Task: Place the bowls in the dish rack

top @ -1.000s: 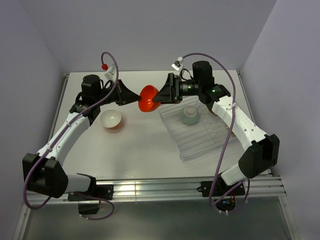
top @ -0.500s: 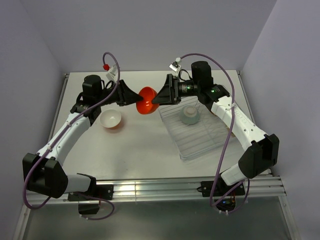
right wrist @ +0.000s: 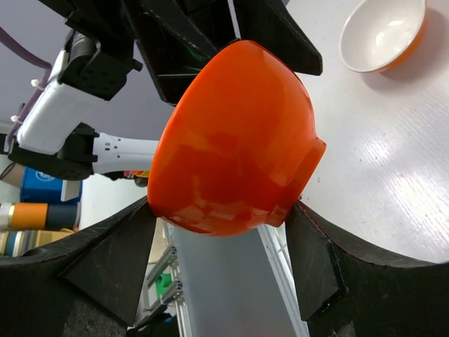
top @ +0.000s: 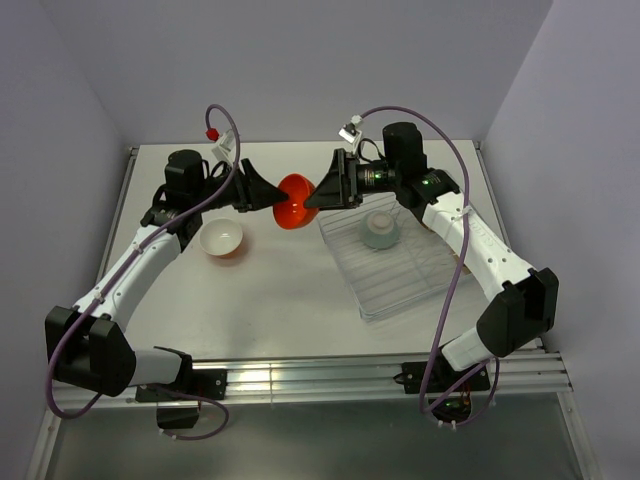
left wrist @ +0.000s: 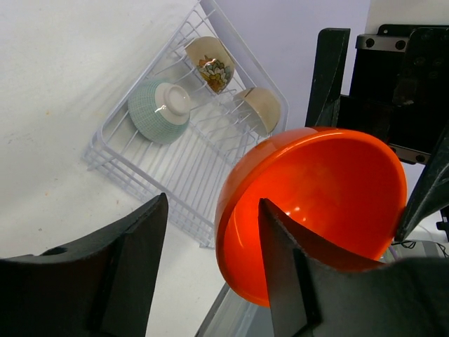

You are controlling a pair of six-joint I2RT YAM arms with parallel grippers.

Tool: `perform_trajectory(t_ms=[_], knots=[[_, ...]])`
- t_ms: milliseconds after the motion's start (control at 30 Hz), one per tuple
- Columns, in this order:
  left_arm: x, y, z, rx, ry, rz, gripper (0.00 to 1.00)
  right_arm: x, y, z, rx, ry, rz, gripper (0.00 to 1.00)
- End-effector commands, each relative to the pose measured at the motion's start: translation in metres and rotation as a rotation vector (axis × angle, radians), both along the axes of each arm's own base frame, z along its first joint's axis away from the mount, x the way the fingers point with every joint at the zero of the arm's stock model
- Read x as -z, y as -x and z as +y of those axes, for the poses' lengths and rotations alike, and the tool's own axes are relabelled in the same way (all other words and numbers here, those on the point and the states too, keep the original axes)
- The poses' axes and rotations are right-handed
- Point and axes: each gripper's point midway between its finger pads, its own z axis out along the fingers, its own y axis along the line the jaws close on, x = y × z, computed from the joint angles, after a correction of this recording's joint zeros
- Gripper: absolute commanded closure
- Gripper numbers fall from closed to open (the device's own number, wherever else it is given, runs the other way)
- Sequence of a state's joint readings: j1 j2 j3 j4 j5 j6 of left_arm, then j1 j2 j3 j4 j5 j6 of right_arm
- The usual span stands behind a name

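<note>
An orange-red bowl (top: 292,204) hangs in the air between my two grippers, left of the dish rack (top: 402,272). My right gripper (top: 316,196) is shut on it, fingers pressing both sides near its foot (right wrist: 231,147). My left gripper (top: 267,194) is open: in the left wrist view one finger (left wrist: 280,267) sits inside the bowl (left wrist: 316,189) and the other (left wrist: 133,267) stands clear of the rim. The clear ribbed rack (left wrist: 151,165) holds a mint green bowl (left wrist: 160,109) upside down and two cream bowls (left wrist: 210,62) (left wrist: 261,109). The mint bowl also shows in the top view (top: 380,232).
An orange bowl with a white inside (top: 222,240) stands upright on the table under my left arm; it also shows in the right wrist view (right wrist: 382,31). The right arm hangs over the rack's far right corner.
The orange-red bowl has risen slightly and both grippers have shifted a little with it. Otherwise the arms hold the same pose.
</note>
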State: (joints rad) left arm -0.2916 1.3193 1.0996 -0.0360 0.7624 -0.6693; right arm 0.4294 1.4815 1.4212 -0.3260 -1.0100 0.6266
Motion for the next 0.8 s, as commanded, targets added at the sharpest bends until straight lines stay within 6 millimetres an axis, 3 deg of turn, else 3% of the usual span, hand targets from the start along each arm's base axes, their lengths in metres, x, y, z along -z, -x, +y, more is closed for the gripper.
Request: perform_trajectory(t_ms=[0,133,267,433,600,667,767], knots=[[-0.013,0.003,0.001,-0.004,-0.002,-0.049,0.4,-0.015,-0.001,-0.005,0.011,-0.008,-0.086,1.0],[-0.012,0.002,0.003,-0.012,-0.014,-0.051,0.35,-0.009,-0.001,-0.01,0.026,0.032,-0.109,1.0],[-0.008,0.002,0.003,-0.014,-0.023,-0.045,0.21,0.002,0.0,-0.016,0.034,0.056,-0.102,1.0],[-0.005,0.002,0.005,-0.017,-0.043,-0.049,0.18,0.01,0.002,-0.03,0.046,0.087,-0.11,1.0],[-0.007,0.004,0.006,-0.012,-0.062,-0.069,0.16,0.031,0.005,-0.063,0.079,0.19,-0.137,1.0],[-0.01,0.006,0.005,0.006,-0.062,-0.073,0.01,0.041,0.007,-0.076,0.093,0.245,-0.148,1.0],[-0.013,0.003,0.006,-0.002,-0.075,-0.092,0.01,0.061,0.014,-0.098,0.125,0.367,-0.185,1.0]])
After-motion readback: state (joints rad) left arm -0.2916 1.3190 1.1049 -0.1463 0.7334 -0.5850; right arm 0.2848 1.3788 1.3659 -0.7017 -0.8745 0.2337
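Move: The right hand already has the orange-red bowl, and the middle of the dish rack lies about 23 cm to its right, 11 cm ahead and 29 cm below. In the rack, the green bowl is 16 cm ahead and 17 cm right of it, the floral bowl 20 cm ahead and 31 cm right. From the left hand the rack's middle is some 30 cm right, 6 ahead and 25 below; the white bowl is 19 left, 11 ahead. Keeping its pinch on the orange-red bowl, the right hand carries it out from between the already parted left fingers, sinking first and then going faster to the right towards the dish rack, about 7 cm right and 5 cm down. Its fingertips tip down some 15 degrees and swing slightly clockwise. The left hand spreads its fingers to fully open, easing down about 2 cm. ##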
